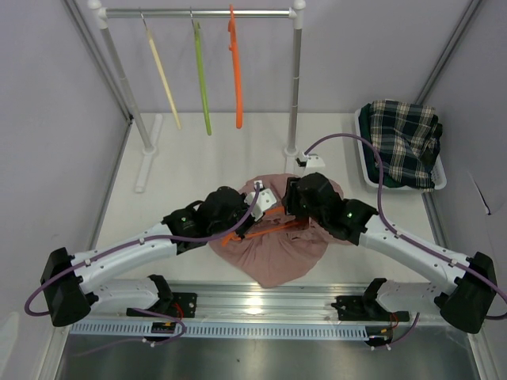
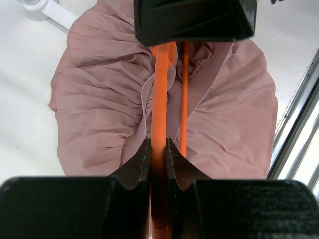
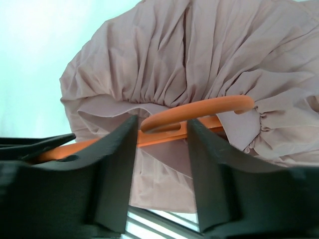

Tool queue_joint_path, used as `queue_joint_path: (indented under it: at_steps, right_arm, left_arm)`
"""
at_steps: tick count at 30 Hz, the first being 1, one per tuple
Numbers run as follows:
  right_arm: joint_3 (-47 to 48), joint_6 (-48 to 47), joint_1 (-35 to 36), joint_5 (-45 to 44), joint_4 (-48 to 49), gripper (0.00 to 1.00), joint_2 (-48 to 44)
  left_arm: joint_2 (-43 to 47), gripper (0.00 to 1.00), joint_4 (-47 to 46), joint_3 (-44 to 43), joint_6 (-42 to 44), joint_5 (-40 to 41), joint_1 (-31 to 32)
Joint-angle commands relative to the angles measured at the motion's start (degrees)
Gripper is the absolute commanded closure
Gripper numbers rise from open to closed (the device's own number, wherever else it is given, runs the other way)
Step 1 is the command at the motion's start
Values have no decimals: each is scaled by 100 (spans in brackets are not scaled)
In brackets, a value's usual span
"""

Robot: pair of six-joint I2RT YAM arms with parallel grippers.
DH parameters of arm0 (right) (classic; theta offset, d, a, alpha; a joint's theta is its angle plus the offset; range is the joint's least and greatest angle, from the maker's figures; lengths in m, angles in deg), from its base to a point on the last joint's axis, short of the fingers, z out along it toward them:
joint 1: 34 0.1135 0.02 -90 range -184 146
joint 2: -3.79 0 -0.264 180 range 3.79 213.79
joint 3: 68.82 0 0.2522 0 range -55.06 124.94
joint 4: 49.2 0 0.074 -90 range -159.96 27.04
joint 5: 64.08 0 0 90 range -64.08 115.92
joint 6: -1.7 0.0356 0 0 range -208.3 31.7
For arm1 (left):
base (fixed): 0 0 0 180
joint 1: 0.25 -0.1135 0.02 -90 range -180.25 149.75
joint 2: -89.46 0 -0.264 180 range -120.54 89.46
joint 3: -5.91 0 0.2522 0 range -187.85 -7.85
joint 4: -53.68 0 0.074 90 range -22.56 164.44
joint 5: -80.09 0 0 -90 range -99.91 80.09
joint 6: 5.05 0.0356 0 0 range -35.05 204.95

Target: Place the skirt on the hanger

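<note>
A dusty-pink skirt (image 1: 277,257) lies bunched on the table between my two arms. An orange hanger (image 1: 265,229) lies across its gathered waistband, and part of it runs inside the fabric. My left gripper (image 2: 158,149) is shut on the hanger's (image 2: 160,89) flat bar, which runs straight out from its jaws over the skirt (image 2: 99,99). My right gripper (image 3: 162,127) is open just above the skirt (image 3: 199,59). The hanger's curved hook (image 3: 199,109) crosses beyond its fingertips, and the hanger's bar is between them. In the top view the right gripper (image 1: 295,207) faces the left gripper (image 1: 252,212) across the hanger.
A clothes rail (image 1: 198,13) at the back carries a cream hanger (image 1: 162,75), a green one (image 1: 203,79) and an orange one (image 1: 237,71). A white basket (image 1: 440,178) with plaid cloth (image 1: 404,138) sits at the right. The rail's foot (image 1: 146,158) stands to the left.
</note>
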Motion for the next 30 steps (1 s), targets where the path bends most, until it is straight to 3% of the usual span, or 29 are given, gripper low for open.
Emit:
queue_joint_path:
  at_steps: [1, 6, 12, 15, 22, 30]
  right_arm:
    - [106, 106, 72, -488, 298, 57, 71]
    - [36, 80, 107, -743, 325, 77, 81]
    - [-78, -25, 107, -875, 421, 98, 11]
    - [-184, -69, 107, -866, 527, 100, -25]
    - [-325, -17, 107, -989, 650, 100, -95]
    - [-404, -17, 90, -1068, 632, 100, -192]
  left_arm:
    - [-46, 100, -1, -201, -141, -105, 50]
    - [-37, 100, 43, -280, -264, 10, 59]
    - [94, 97, 25, -350, -510, 703, 59]
    - [112, 91, 183, -447, -651, 879, 59]
    - [393, 58, 386, -605, -836, 1029, 59]
    - [867, 48, 544, -658, -1169, 976, 59]
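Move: Just past the right fingertips, roughly 1 cm ahead, 1 cm to the right and level with them, is the orange hanger's hook, already between the half-open fingers. From that hand the skirt's middle is about 3 cm back, 5 cm left and 14 cm down; the white rack foot stands some 15 cm straight ahead, also 14 cm lower. The left hand still grips the hanger's arm; from it the hook lies about 6 cm ahead, 13 cm right, near level. Closing as it eases about 2 cm forward and slightly right, the right hand pinches the hanger's hook and keeps hold. Once it has shut, the left fingers open to about half and let go of the hanger's arm; the left hand comes up off it by about 5 cm, drawing some 2 cm left and turning roughly 10 degrees counter-clockwise. ##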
